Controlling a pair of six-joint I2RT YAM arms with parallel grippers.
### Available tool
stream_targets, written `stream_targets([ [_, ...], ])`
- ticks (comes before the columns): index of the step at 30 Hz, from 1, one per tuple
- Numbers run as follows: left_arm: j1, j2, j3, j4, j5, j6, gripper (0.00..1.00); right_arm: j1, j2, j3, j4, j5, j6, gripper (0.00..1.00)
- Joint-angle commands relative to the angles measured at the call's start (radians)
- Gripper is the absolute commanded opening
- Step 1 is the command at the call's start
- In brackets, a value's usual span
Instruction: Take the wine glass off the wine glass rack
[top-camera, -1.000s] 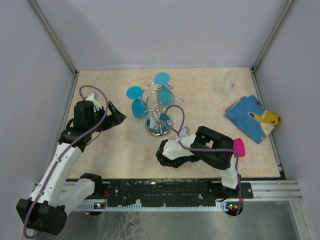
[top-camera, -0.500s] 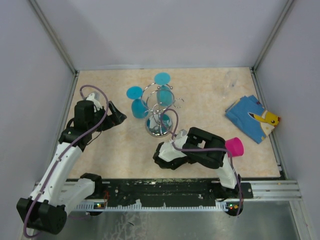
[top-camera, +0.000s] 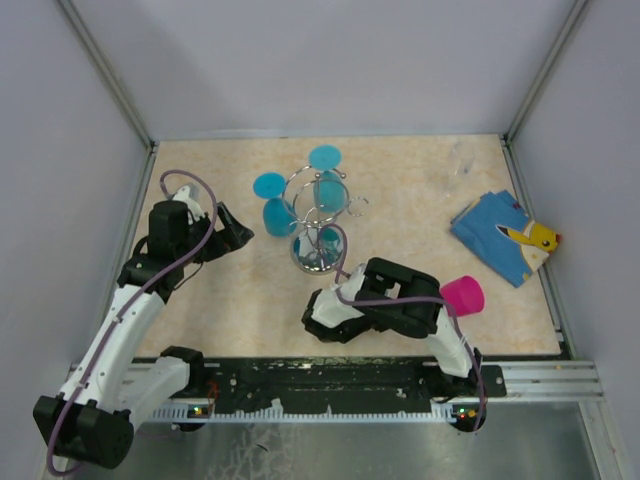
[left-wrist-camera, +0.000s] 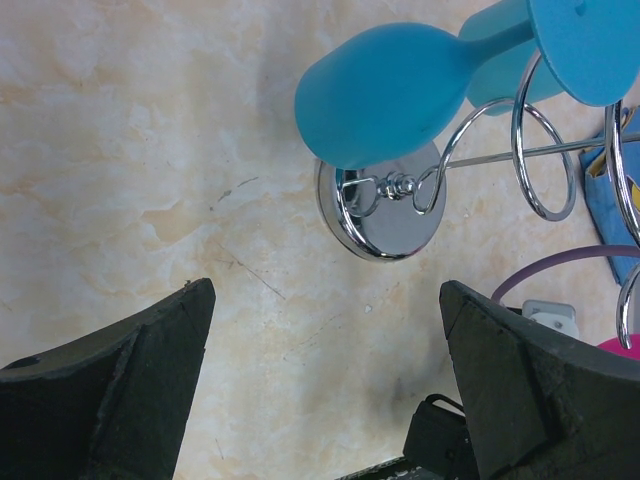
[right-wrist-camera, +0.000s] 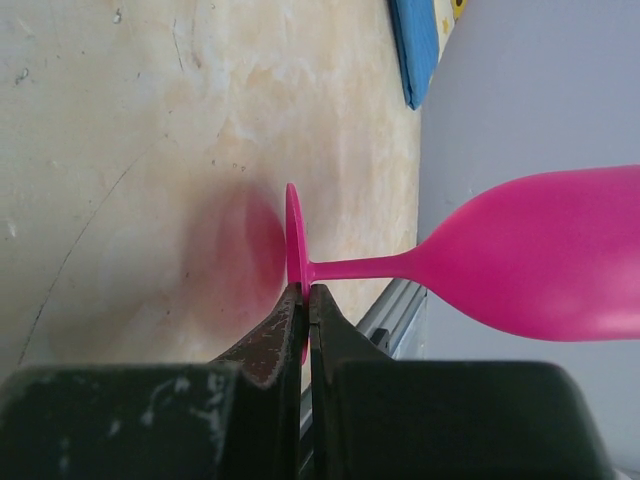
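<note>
The chrome wine glass rack (top-camera: 318, 228) stands mid-table on its round mirror base (left-wrist-camera: 380, 212). Two blue wine glasses (top-camera: 277, 213) (top-camera: 328, 189) hang on its loop arms; one bowl (left-wrist-camera: 385, 95) fills the top of the left wrist view. My right gripper (right-wrist-camera: 305, 296) is shut on the foot of a pink wine glass (right-wrist-camera: 540, 260). It holds the glass sideways, off the rack, low over the table at front right (top-camera: 462, 295). My left gripper (top-camera: 236, 232) is open and empty to the left of the rack, its fingers (left-wrist-camera: 110, 390) wide apart.
A folded blue cloth (top-camera: 505, 236) with a yellow cartoon figure lies at the right edge and also shows in the right wrist view (right-wrist-camera: 415, 45). Grey walls enclose the table on three sides. A metal rail (top-camera: 540, 375) runs along the front.
My right arm has swung left and folded in, carrying the pink glass a little left and tilting it. The left arm and the rack have not moved.
</note>
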Motion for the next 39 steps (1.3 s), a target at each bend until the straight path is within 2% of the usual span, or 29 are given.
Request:
stream_targets([
  [1,0.004,0.0,-0.005,0.022,0.009,0.006,1.0,0.017,0.004,0.03,0.027,-0.008,0.077,0.0],
  [13,0.004,-0.001,-0.009,0.025,0.016,0.003,1.0,0.033,0.044,0.054,0.027,-0.015,0.079,0.05],
  [16,0.005,-0.003,-0.006,0.025,0.014,0.005,1.0,0.038,0.06,0.068,0.028,-0.015,0.079,0.12],
  [21,0.004,-0.005,-0.003,0.025,0.013,0.006,1.0,0.042,0.077,0.078,0.028,-0.017,0.077,0.2],
  [27,0.004,0.0,-0.006,0.026,0.019,0.005,1.0,0.049,0.076,0.081,0.028,-0.025,0.087,0.25],
  [31,0.004,0.003,-0.008,0.029,0.025,0.003,1.0,0.065,0.075,0.103,0.028,-0.029,0.083,0.36],
  [39,0.004,0.004,-0.002,0.031,0.028,0.002,1.0,0.125,0.079,0.176,0.028,-0.035,0.056,0.42],
])
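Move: The right hand already pinches the near edge of the pink wine glass's foot. The glass leans away, its middle about 8 cm right, 3 cm ahead and 6 cm above. Its standing spot on the table is some 3 cm right, 2 ahead and 3 below. The rack stands about 20 cm left and 18 ahead, the folded towel 19 right and 21 ahead. From the left hand that spot lies about 38 cm right, 10 back and 19 below. The pinch on the foot's edge ends as the right fingers part to a bit under half open, while the hand sinks about 2 cm to let that raised edge down onto the table. The hand then draws off some 3 cm to the left, away from the stem and rising only slightly, fingers still pointing right and forward. ##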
